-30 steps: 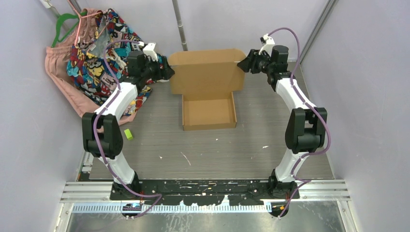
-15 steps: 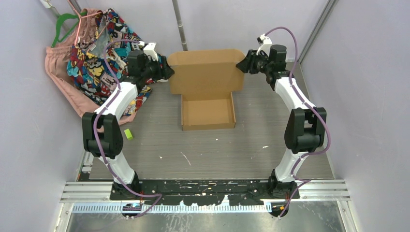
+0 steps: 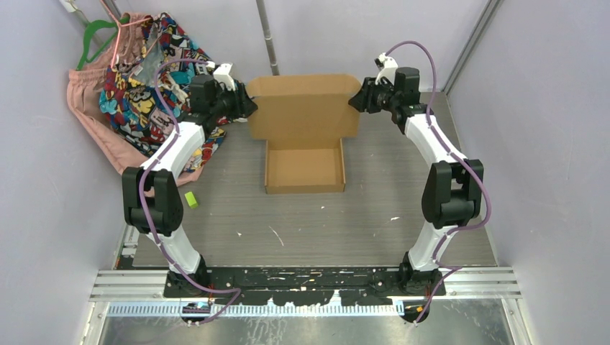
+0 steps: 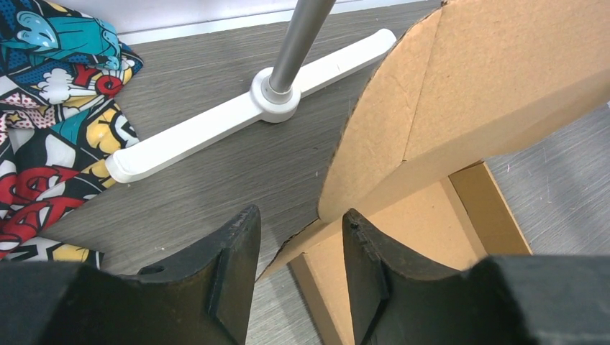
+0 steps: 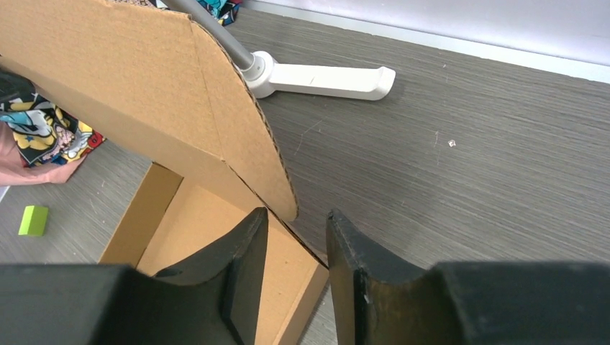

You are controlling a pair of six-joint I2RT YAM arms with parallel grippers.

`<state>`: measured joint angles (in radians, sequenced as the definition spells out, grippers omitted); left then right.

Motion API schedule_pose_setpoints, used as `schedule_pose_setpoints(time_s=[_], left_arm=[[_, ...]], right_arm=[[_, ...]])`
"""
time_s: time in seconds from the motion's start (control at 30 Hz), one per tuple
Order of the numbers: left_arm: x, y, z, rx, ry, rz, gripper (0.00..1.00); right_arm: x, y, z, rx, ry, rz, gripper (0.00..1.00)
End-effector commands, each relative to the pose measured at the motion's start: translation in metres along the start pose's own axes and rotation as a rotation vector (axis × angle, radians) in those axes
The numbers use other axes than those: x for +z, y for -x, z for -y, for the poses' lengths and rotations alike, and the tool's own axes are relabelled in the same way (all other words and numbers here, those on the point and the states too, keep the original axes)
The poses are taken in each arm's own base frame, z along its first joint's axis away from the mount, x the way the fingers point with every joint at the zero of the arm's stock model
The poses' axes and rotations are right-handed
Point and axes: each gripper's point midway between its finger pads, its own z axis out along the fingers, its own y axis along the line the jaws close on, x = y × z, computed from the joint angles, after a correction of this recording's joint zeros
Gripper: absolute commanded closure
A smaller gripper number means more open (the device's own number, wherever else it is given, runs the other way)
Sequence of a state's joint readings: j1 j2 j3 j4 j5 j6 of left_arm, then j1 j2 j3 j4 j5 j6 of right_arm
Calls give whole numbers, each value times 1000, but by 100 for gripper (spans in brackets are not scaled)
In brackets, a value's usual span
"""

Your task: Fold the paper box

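Observation:
The paper box [image 3: 303,104] is brown cardboard. Its shallow tray [image 3: 303,167] lies on the table and its wide lid stands raised at the back. My left gripper [image 3: 248,108] is at the lid's left rounded side flap [image 4: 374,144]. In the left wrist view that gripper [image 4: 301,213] is open, with the flap's lower corner at the mouth of the gap. My right gripper [image 3: 354,100] is at the right side flap [image 5: 244,136]. It too is open [image 5: 297,213], with the flap's corner just above the gap. The right gripper's fingers touch the lid's edge.
A heap of colourful clothes [image 3: 144,86] and a green hanger [image 3: 93,36] lie at the back left. A small green block [image 3: 190,199] sits on the table at the left. A metal pole on a white foot [image 4: 277,93] stands behind the box. Walls close in on both sides.
Both pairs of jaws have narrowed around the side flaps. The right gripper has pushed left, and the box has slid a little to the left.

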<state>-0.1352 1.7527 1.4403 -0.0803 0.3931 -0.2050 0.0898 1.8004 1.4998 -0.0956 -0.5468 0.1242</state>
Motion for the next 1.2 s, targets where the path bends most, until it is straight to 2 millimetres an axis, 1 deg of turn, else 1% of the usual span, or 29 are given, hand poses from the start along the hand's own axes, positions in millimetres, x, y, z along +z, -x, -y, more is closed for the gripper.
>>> schedule_pose_setpoints(time_s=[0.0,0.03,0.1,0.13,0.17,0.2,0.23,0.27,0.3,0.37,0.4,0.47,0.57,0.63,0.7,0.77,0.8,0.87,0.9,0.97,1.07,1.1,1.13,1.17], left_arm=[[-6,18,2,19,-4,48,52],[-7,19,2,19,-2,47,49],[-9,21,0,12,21,49,33],[-12,24,-1,9,34,54,27],[-17,30,0,12,41,66,23],[-21,35,2,13,52,74,16],[-28,43,3,10,65,91,2],[-36,50,5,10,75,109,1],[-43,58,7,3,92,127,0],[-59,69,12,-25,109,141,0],[-66,70,16,-47,108,131,0],[-77,64,25,-99,98,103,0],[-95,41,34,-187,92,59,0],[-102,24,47,-237,45,30,0],[-104,-1,50,-307,38,-17,0],[-102,-22,56,-360,17,-52,0],[-101,-34,55,-381,37,-79,0],[-98,-55,57,-386,41,-117,0],[-100,-62,54,-386,66,-136,0],[-103,-72,43,-377,124,-141,0],[-110,-76,39,-379,153,-122,0],[-111,-76,39,-382,152,-110,0],[-111,-76,39,-382,154,-103,0],[-112,-76,37,-379,164,-102,0]], right_arm=[[-4,26,-6,-58,-9,54,57],[-4,25,-5,-55,-16,53,50],[-7,27,-2,-36,-51,55,28],[-11,30,-2,-25,-69,59,22],[-17,34,2,-11,-117,70,19],[-25,39,5,0,-164,89,10],[-35,44,7,13,-209,109,4],[-47,47,10,27,-263,124,1],[-60,51,11,45,-314,142,0],[-83,47,13,85,-408,143,0],[-94,42,13,107,-452,129,0],[-112,25,14,166,-530,76,0],[-127,-14,13,244,-606,-35,0],[-135,-42,9,255,-642,-121,0],[-145,-71,8,238,-712,-195,0],[-152,-101,6,299,-750,-272,0],[-155,-119,5,337,-768,-316,0],[-158,-151,4,394,-784,-390,0],[-157,-162,3,409,-787,-408,0],[-149,-172,-6,381,-768,-418,0],[-132,-170,-20,309,-741,-416,0],[-124,-165,-24,310,-722,-410,1],[-115,-160,-28,313,-703,-405,3],[-105,-154,-31,311,-689,-399,11]])
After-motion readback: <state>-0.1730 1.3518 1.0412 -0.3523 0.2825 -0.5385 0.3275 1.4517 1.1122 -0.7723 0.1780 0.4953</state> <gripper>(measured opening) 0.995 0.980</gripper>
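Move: The box's open tray has its middle about 15 cm back and 20 cm below both hands, some 16 cm to the left hand's right and the right hand's left. Its raised lid is about level with both in reach and 8 cm below them, centred between them, its side edges at the fingertips. The stand foot lies about 8 cm ahead and 9 cm right of the left hand; the green block is 22 cm back and 18 cm left of that hand. The raised lid's side edges are let go as both half-open grippers spread wide. Both hands arc up and back, then down: the right swings outward, tips down and turns clockwise, ending some 20 cm back and 12 cm lower beside the tray's right wall; the left ends about 14 cm back and 5 cm lower, tipped down, left of the tray. ##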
